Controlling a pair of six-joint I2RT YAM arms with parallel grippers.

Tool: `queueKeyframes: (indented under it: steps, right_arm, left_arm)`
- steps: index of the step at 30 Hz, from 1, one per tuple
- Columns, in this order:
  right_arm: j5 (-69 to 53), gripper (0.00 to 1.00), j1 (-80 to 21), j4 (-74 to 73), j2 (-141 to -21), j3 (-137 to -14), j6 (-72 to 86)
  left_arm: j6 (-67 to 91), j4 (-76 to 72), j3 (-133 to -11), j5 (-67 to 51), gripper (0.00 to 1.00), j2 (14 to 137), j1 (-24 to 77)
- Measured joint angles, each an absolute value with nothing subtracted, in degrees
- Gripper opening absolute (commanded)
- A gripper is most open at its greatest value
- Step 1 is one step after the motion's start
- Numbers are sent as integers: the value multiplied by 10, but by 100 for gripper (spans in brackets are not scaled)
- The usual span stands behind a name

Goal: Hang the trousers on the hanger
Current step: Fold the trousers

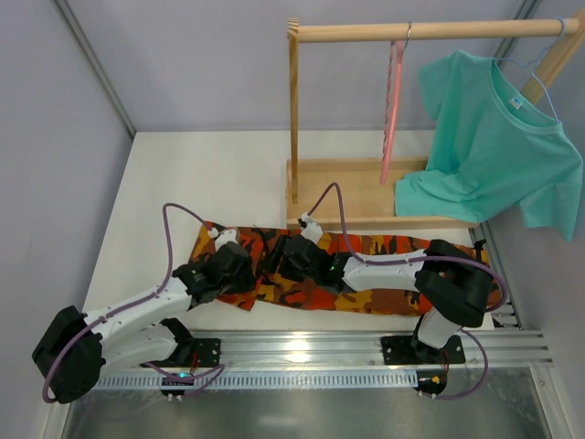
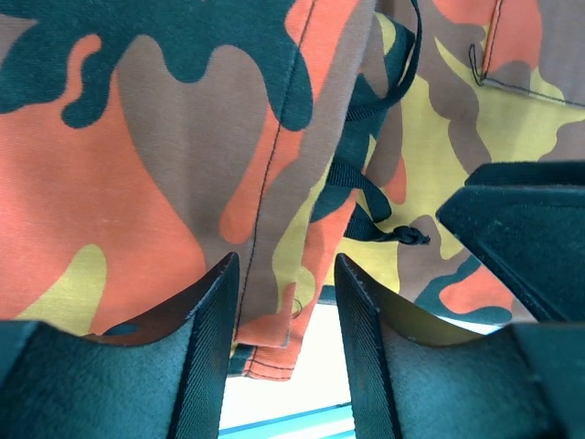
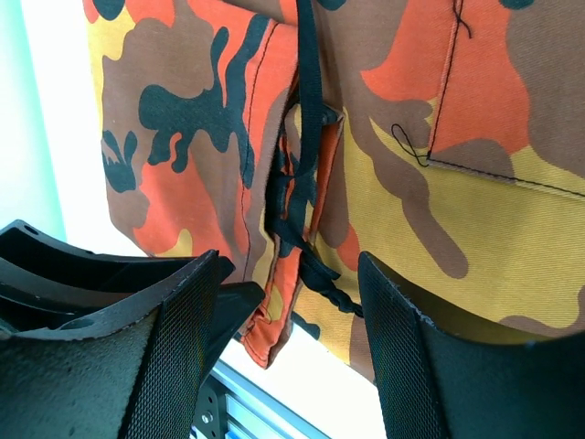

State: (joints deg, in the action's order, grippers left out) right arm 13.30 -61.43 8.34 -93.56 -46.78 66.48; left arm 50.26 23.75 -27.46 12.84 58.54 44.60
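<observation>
The camouflage trousers [image 1: 292, 294] lie flat across the table in front of the arm bases. The pink hanger [image 1: 393, 110] hangs from the wooden rail at the back, well away from both arms. My left gripper [image 1: 245, 261] and right gripper [image 1: 277, 259] point at each other over the waistband end. In the left wrist view the left gripper [image 2: 285, 274] is open, with the hem of the trousers [image 2: 119, 165] lying loose between its fingers. The right gripper [image 3: 288, 274] is open wide around a fold of the trousers [image 3: 475, 229] and the black drawstring [image 3: 297, 201].
A wooden rack [image 1: 294, 119] with a tray base [image 1: 347, 183] stands behind the trousers. A teal T-shirt [image 1: 494, 155] hangs on a light-blue hanger [image 1: 535, 73] at its right end. A metal rail [image 1: 311, 347] runs along the near edge. Grey walls close in both sides.
</observation>
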Motion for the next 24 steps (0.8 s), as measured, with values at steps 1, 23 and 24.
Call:
queueKeyframes:
  steps: [1,23,24]
  right_arm:
    - [133,65,-614,85,-936,-467,664]
    - [120,65,-611,93,-935,-462,660]
    - [120,65,-611,95,-935,-462,660]
  left_arm:
    - [503,239,-275,128,45,586,448]
    - [539,301,-293,184,0,627,503]
    - [540,307,-294,184,1,622,504]
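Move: The left gripper hangs half open just over the folded-back trouser leg. The inner edge it will shut on lies about 2 cm back, 1 cm to its left and 2 cm below. The flap's near corner is about 5 cm straight back, and the dark drawstring knot is level and some 5 cm to its right. From the right hand, that edge lies about 7 cm left, 4 cm back and 4 cm below. The left hand draws back about 2 cm towards the near edge of the table while sinking nearly 2 cm onto the inner edge of the folded-back trouser leg, drifting slightly left and rolling under 10 degrees so that its left side rises. Its half-open fingers shut fully as it bottoms out and pinch the seamed edge just short of the near corner, then it rises about half a centimetre with the cloth in its grip, while the right gripper waits open over the drawstrings. ##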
